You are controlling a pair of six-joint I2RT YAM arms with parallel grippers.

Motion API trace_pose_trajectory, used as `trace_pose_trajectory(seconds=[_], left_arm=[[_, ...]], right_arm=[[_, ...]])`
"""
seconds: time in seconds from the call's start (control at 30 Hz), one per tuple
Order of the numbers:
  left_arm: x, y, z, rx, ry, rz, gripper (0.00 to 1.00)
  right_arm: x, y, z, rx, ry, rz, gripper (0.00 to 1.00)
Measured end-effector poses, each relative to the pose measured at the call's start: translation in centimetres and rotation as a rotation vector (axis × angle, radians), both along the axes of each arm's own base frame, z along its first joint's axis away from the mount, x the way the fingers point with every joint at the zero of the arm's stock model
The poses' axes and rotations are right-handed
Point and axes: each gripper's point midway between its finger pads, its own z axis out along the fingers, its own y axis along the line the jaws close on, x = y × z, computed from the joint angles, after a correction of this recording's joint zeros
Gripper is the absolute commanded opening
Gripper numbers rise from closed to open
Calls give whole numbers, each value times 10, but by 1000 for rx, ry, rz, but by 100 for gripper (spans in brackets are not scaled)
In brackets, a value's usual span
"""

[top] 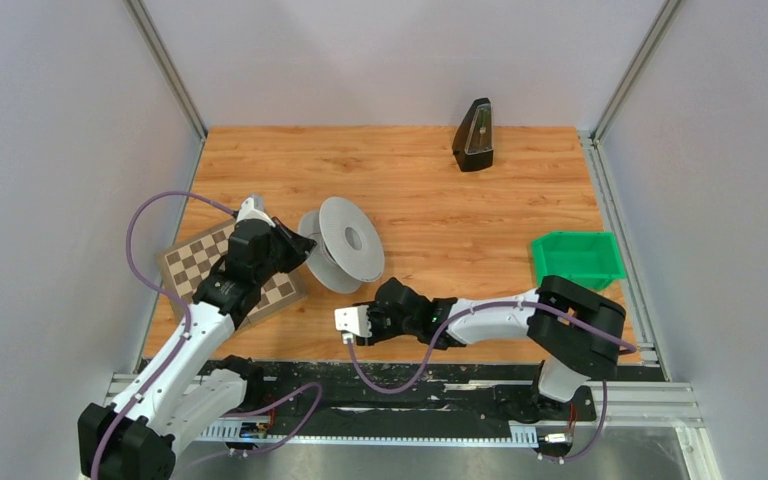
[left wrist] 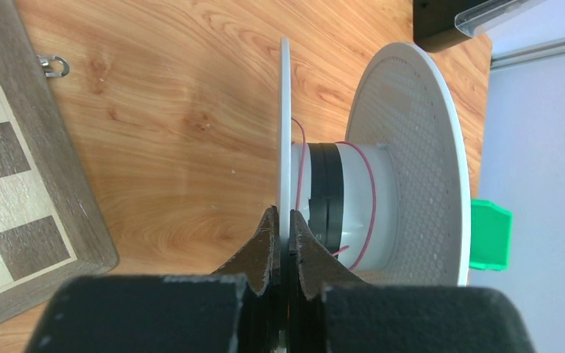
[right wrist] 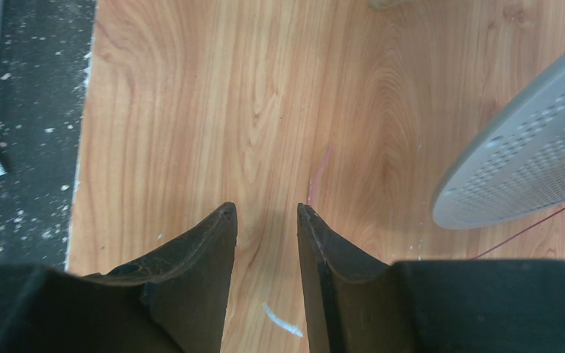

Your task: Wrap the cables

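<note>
A white spool [top: 345, 245] stands on its edge on the wooden table. A thin red cable [left wrist: 371, 198] runs loosely round its hub, beside black tape. My left gripper [left wrist: 283, 217] is shut on the spool's near flange [left wrist: 285, 132]; in the top view it [top: 295, 248] sits at the spool's left side. My right gripper [right wrist: 265, 211] is open and empty, low over the table in front of the spool [right wrist: 522, 169]. The cable's loose end [right wrist: 322, 173] lies on the wood just beyond the right fingertip. In the top view the right gripper [top: 352, 330] is under its camera block.
A chessboard [top: 200, 265] lies left of the spool, under my left arm; it also shows in the left wrist view [left wrist: 15, 184]. A green bin [top: 577, 257] sits at the right edge. A black wedge-shaped object [top: 474, 135] stands at the back. The black front rail [right wrist: 29, 110] is near my right gripper.
</note>
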Motion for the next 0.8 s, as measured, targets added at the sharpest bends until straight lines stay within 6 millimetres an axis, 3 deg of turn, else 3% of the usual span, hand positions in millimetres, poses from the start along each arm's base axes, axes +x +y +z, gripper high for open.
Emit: trace_pose_trajectory(seconds=[0.4,0.47,0.53,0.8], left_arm=[[5,1,-1,-4,-2,-4,0],[5,2,-2,0,0,-1,0],[6,2,-3,1,4,1,0],[6,2,-4,1,8,-2,0]], right_arm=[[38,19,-13,-6,47,-88,37],[39,21,-14,-9,58,-88,27],[40,22,-15,-12,70,-87,3],[31,18,-17,-19,141,-77,0]])
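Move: The right hand, open and low over the table, goes for the cable's loose end, about 4 cm ahead of it, 2 cm to its left and 2 cm below. The spool's middle is roughly 14 cm ahead of the right hand, 3 cm left and 9 cm above; the chessboard's middle is some 25 cm left and 10 cm ahead. From the left hand, the cable end lies about 7 cm back, 7 cm right and 17 cm below. Closing fully near the table, the right fingers pinch the cable close to its free tip, after the hand has reached about 4 cm forward and 2 cm left while sinking a little. Once shut, the hand eases back about a centimetre. The left hand stays put and keeps its pinch on the spool's flange. ##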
